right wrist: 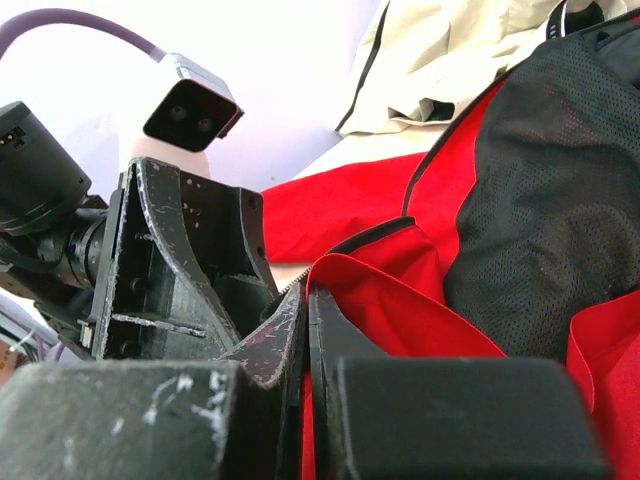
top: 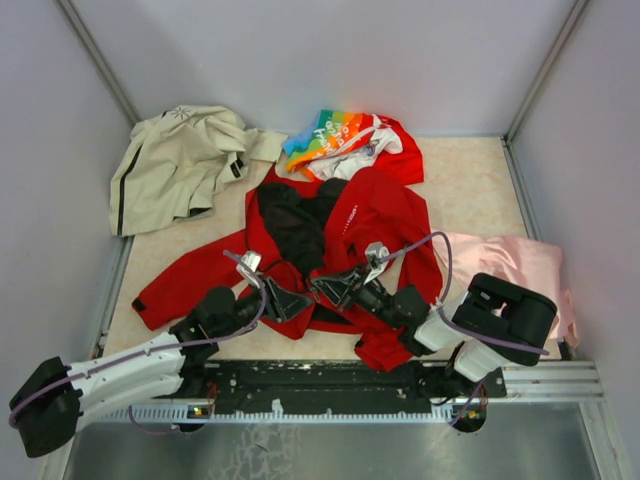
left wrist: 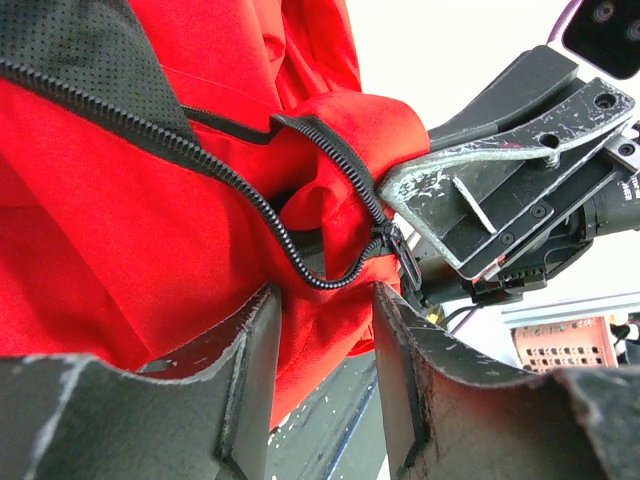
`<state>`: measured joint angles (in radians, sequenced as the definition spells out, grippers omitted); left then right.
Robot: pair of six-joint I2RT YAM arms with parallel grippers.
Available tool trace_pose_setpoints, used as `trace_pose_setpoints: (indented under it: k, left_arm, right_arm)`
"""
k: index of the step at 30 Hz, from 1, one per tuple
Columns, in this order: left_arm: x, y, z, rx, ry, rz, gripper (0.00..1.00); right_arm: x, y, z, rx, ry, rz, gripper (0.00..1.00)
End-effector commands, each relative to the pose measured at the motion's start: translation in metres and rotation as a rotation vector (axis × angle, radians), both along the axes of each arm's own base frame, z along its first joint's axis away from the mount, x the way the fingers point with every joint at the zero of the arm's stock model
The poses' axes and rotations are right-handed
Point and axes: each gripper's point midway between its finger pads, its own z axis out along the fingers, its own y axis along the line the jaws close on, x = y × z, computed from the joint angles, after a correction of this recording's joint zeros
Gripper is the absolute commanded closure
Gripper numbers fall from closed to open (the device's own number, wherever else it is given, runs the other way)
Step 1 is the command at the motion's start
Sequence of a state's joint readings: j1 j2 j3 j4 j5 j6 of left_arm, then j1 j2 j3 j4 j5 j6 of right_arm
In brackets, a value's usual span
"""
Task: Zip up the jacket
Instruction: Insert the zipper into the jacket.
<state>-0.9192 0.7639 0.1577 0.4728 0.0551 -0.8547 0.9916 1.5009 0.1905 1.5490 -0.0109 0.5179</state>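
The red jacket (top: 370, 215) lies spread in the middle of the table, its front open on the black lining (top: 295, 225). My left gripper (top: 283, 300) hovers at its lower hem, open. In the left wrist view red cloth (left wrist: 120, 230) hangs between the spread fingers (left wrist: 255, 340), and a black zipper chain (left wrist: 250, 195) loops down to the slider (left wrist: 392, 245). My right gripper (top: 335, 287) faces it from the right, shut on a fold of the jacket's edge (right wrist: 400, 300). The right fingertips (right wrist: 290, 330) are pressed together on that red fold, a few zipper teeth showing just above them.
A beige jacket (top: 175, 165) lies crumpled at the back left. A rainbow-and-white printed garment (top: 340, 140) sits behind the red jacket's collar. A pink cloth (top: 510, 265) is at the right. Grey walls close in three sides, and the black mounting rail (top: 340, 385) runs along the near edge.
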Motion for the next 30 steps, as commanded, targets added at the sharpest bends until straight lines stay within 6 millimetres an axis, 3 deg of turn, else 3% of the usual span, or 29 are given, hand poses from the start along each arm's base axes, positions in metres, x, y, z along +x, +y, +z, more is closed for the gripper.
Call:
trace_pose_setpoints:
  k: [1,12,19,24,30]
  left_arm:
    - [0.0033,0.0035,0.0149,-0.103,-0.006,0.036,0.52]
    - [0.0060,0.0086,0.0240,-0.175,-0.003,0.065,0.49]
    - [0.0079,0.0037,0.0224,-0.187,0.014,0.051,0.52]
    - [0.0095,0.0019,0.0205,-0.192,0.023,0.048,0.61]
    - [0.0094,0.0022,0.0179,-0.186,0.021,0.043,0.81]
  right_arm:
    - [-0.0021,-0.0072,0.0427,0.142,-0.099,-0.012,1.00]
    - [-0.0026,-0.0058,0.0406,0.135,-0.099,-0.012,1.00]
    - [-0.0039,-0.0040,0.0391,0.132,-0.096,-0.005,1.00]
    - [-0.0046,-0.0032,0.0366,0.126,-0.092,-0.002,1.00]
    - [-0.0064,-0.0014,0.0350,0.123,-0.090,0.006,1.00]
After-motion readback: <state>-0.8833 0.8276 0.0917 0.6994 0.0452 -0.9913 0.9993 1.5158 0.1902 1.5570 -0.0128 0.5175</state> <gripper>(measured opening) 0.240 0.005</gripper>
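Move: The bend at the zipper's lower end hangs almost at the left fingertips, roughly 1 cm ahead, 1 cm to the right and 1 cm above the left hand. The zipper slider is level with that hand front to back, about 3 cm to its right and 2 cm up; the red edge pinched by the right hand is some 1 cm ahead, 3 cm right and 3 cm higher. From the right hand, the bend lies level front to back, 2 cm left and 2 cm below. Upward first, by about 1.5 cm, then forward about 1 cm while settling slightly, the left hand brings its half-open fingertips around the zipper's lower bend, rolling about 10 degrees with its left side dropping. Late in the move the fingers close to about half their gap, one on each side of the bend. The right hand stays put, still pinching the jacket's red edge. ##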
